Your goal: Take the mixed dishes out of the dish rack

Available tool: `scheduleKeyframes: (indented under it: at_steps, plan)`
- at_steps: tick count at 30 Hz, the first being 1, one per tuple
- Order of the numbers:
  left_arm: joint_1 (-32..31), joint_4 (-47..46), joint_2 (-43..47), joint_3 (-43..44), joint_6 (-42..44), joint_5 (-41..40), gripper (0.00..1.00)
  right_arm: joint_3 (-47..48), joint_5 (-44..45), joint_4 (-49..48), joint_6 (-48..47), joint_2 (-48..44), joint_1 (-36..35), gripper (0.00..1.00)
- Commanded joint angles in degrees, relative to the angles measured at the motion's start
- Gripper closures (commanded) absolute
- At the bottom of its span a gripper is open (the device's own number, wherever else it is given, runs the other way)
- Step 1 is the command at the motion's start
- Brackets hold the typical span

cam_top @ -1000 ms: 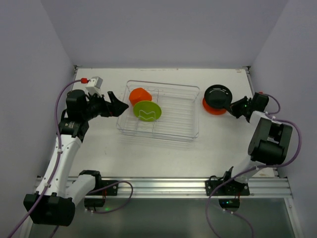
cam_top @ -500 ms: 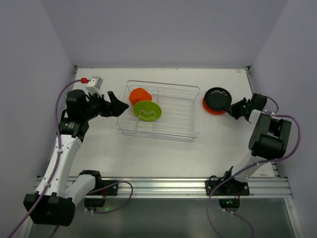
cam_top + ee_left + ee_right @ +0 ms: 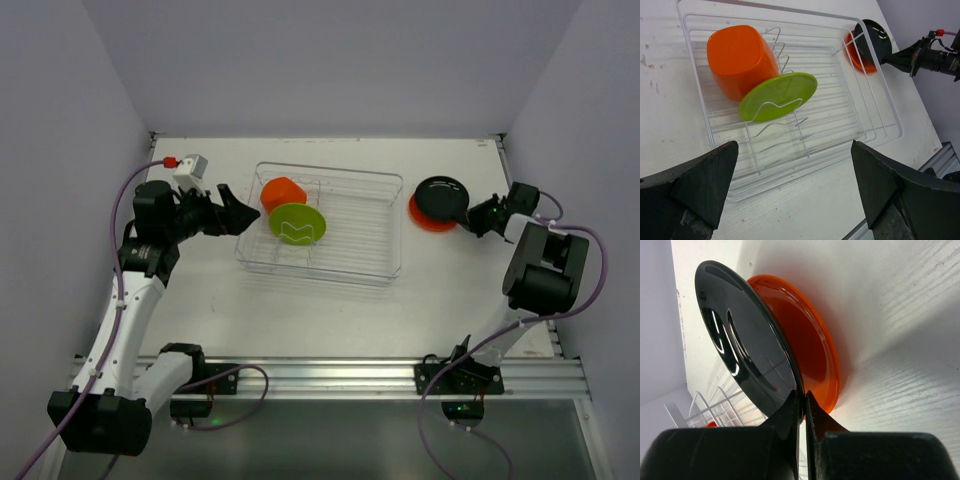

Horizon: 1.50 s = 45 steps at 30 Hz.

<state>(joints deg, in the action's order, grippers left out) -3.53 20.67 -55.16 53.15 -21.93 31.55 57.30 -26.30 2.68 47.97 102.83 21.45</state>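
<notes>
The dish rack (image 3: pixel 362 238) stands mid-table with an orange cup (image 3: pixel 283 192) on its side and a lime-green plate (image 3: pixel 297 223) leaning in the wire dividers. My left gripper (image 3: pixel 235 212) hovers open at the rack's left end, holding nothing. From the left wrist I see the cup (image 3: pixel 740 60) and green plate (image 3: pixel 777 95) beyond the open gripper (image 3: pixel 794 150). To the right of the rack, my right gripper (image 3: pixel 470 222) is shut on the rim of a black plate (image 3: pixel 441 198), tilted on edge over an orange plate (image 3: pixel 425 220). The right wrist view shows the gripper (image 3: pixel 802 400) pinching the black plate (image 3: pixel 740 340) before the orange plate (image 3: pixel 812 355).
Grey walls close in the table on the left, back and right. An aluminium rail (image 3: pixel 350 375) runs along the near edge by both arm bases. A small white box with a red cap (image 3: pixel 188 166) sits on the left arm's wrist.
The right wrist has shifted slightly down and turned, and the black plate has tipped a little with it. The left arm and the rack's contents have not moved.
</notes>
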Motion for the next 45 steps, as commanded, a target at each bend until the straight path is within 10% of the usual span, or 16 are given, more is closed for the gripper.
scheduleKeyframes:
  at_steps: [1, 45]
  plan:
    - [-0.4, -1.6, 0.8, 0.0, 0.0, 1.3, 0.00, 3.0, -0.1, 1.8, 0.4, 0.8, 0.2, 1.00]
    - [-0.4, -1.7, 1.0, 0.0, -0.1, 1.4, 0.00, 5.9, -6.0, 9.6, -4.4, 2.6, 0.0, 0.64]
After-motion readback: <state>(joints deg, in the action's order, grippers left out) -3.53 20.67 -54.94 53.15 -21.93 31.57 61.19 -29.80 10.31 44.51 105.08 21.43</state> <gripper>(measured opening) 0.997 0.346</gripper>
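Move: The right hand pinches the near right rim of the tilted black plate. The orange plate it is meant for has its middle about 4 cm ahead, 9 cm left and 3 cm below. The dish rack's middle is some 38 cm left of this hand, about level in forward reach. From the idle left hand, the orange plate lies roughly 15 cm ahead, 47 cm right and 23 cm down. The right hand nearly stays put, opening about a third to release the black plate and drifting 1 cm left. ##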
